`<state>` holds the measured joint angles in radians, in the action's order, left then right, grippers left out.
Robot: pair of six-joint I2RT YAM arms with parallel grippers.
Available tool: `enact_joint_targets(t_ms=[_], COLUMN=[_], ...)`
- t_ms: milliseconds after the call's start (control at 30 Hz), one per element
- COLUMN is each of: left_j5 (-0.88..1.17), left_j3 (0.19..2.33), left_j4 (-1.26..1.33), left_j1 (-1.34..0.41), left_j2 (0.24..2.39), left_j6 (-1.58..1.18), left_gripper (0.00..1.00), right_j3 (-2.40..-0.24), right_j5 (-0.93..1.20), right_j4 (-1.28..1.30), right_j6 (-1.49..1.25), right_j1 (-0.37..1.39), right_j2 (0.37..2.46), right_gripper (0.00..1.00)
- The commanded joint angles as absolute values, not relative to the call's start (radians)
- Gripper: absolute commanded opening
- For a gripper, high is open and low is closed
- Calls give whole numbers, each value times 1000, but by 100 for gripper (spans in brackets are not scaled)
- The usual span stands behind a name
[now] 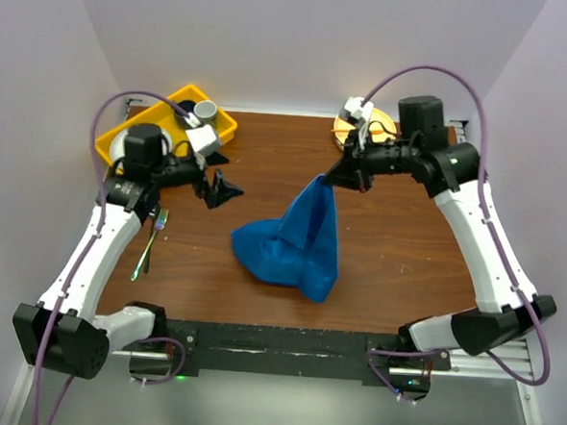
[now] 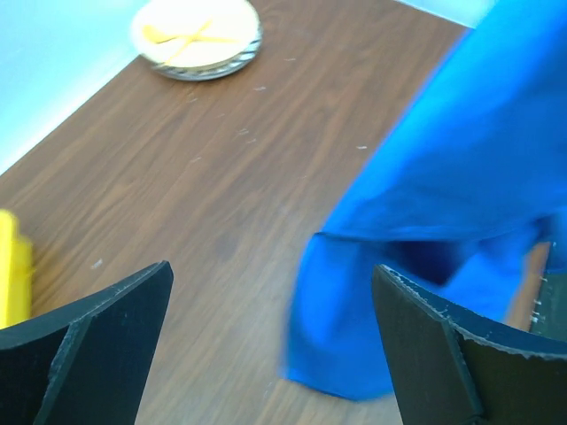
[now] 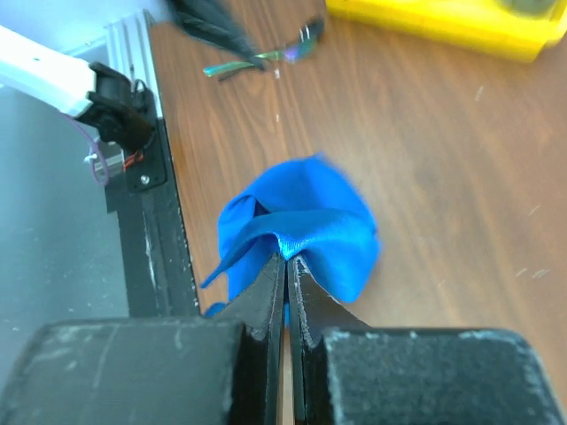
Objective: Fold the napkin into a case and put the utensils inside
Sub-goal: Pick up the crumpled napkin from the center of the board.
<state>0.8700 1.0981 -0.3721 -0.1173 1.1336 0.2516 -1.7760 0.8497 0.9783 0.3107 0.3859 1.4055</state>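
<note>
The bright blue napkin point(image 1: 296, 242) hangs in a crumpled cone, its top corner pinched in my right gripper point(image 1: 332, 177) above the table's middle and its lower part bunched on the wood. In the right wrist view the jaws point(image 3: 287, 258) are shut on a fold of the napkin point(image 3: 310, 217). My left gripper point(image 1: 223, 190) hovers to the napkin's left, open and holding nothing; its fingers point(image 2: 106, 328) stand wide apart, with the napkin point(image 2: 425, 212) ahead on the right. The iridescent metal utensils point(image 1: 151, 243) lie at the table's left edge, also seen as utensils point(image 3: 266, 60).
A yellow tray point(image 1: 154, 132) with a grey cup point(image 1: 205, 108) sits at the back left. A plate point(image 1: 344, 131) with orange plastic cutlery stands at the back right, seen too as plate point(image 2: 197, 37). The tray's edge point(image 3: 461, 22) shows from the right wrist.
</note>
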Motion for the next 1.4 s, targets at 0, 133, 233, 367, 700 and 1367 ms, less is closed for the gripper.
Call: enact_joint_targets(t_ms=[0, 133, 233, 367, 700, 1367], left_j5=[784, 501, 255, 66, -202, -404], left_j3=[1014, 892, 769, 665, 569, 580], left_j4=[-338, -175, -16, 150, 514, 556], left_j1=[-274, -486, -633, -794, -1044, -1072], left_j2=[1112, 1022, 963, 972, 1143, 1191], left_j6=[287, 265, 333, 417, 500, 510], left_gripper=[83, 73, 86, 100, 100, 1], right_j3=[-1634, -1530, -1473, -1439, -1434, -1440], right_j5=[789, 752, 732, 672, 675, 689], right_j4=[821, 646, 617, 601, 578, 589], right_j6=[197, 51, 15, -32, -127, -117], right_j1=[385, 387, 385, 384, 338, 318], right_j2=[1448, 1422, 1425, 1440, 1483, 1520], right_gripper=[0, 0, 0, 0, 0, 0])
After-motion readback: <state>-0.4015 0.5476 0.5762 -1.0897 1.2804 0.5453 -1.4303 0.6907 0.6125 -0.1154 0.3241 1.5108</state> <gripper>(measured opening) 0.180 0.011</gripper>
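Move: The left hand is open and empty, and the middle of the hanging blue napkin lies about 17 cm to its right, 8 cm back and some 12 cm below. The right hand already pinches the napkin's top corner, with the middle about 7 cm left, 3 cm back and 20 cm below. From the left hand, the fork lies some 19 cm left, 5 cm back and 28 cm down; the yellow tray sits about 20 cm left, 24 cm out and 27 cm down. The left hand sweeps right, down and somewhat back to the napkin's hanging left edge, about 14 cm sideways and 11 cm down, tipping its fingers up some 30 degrees; it then eases forward and slightly back left as the fingers, open on the way, draw nearly shut at the cloth. Meanwhile the right hand keeps its pinch on the top corner, lowering it and carrying it forward, tipping down and turning clockwise, and then almost holds still. ##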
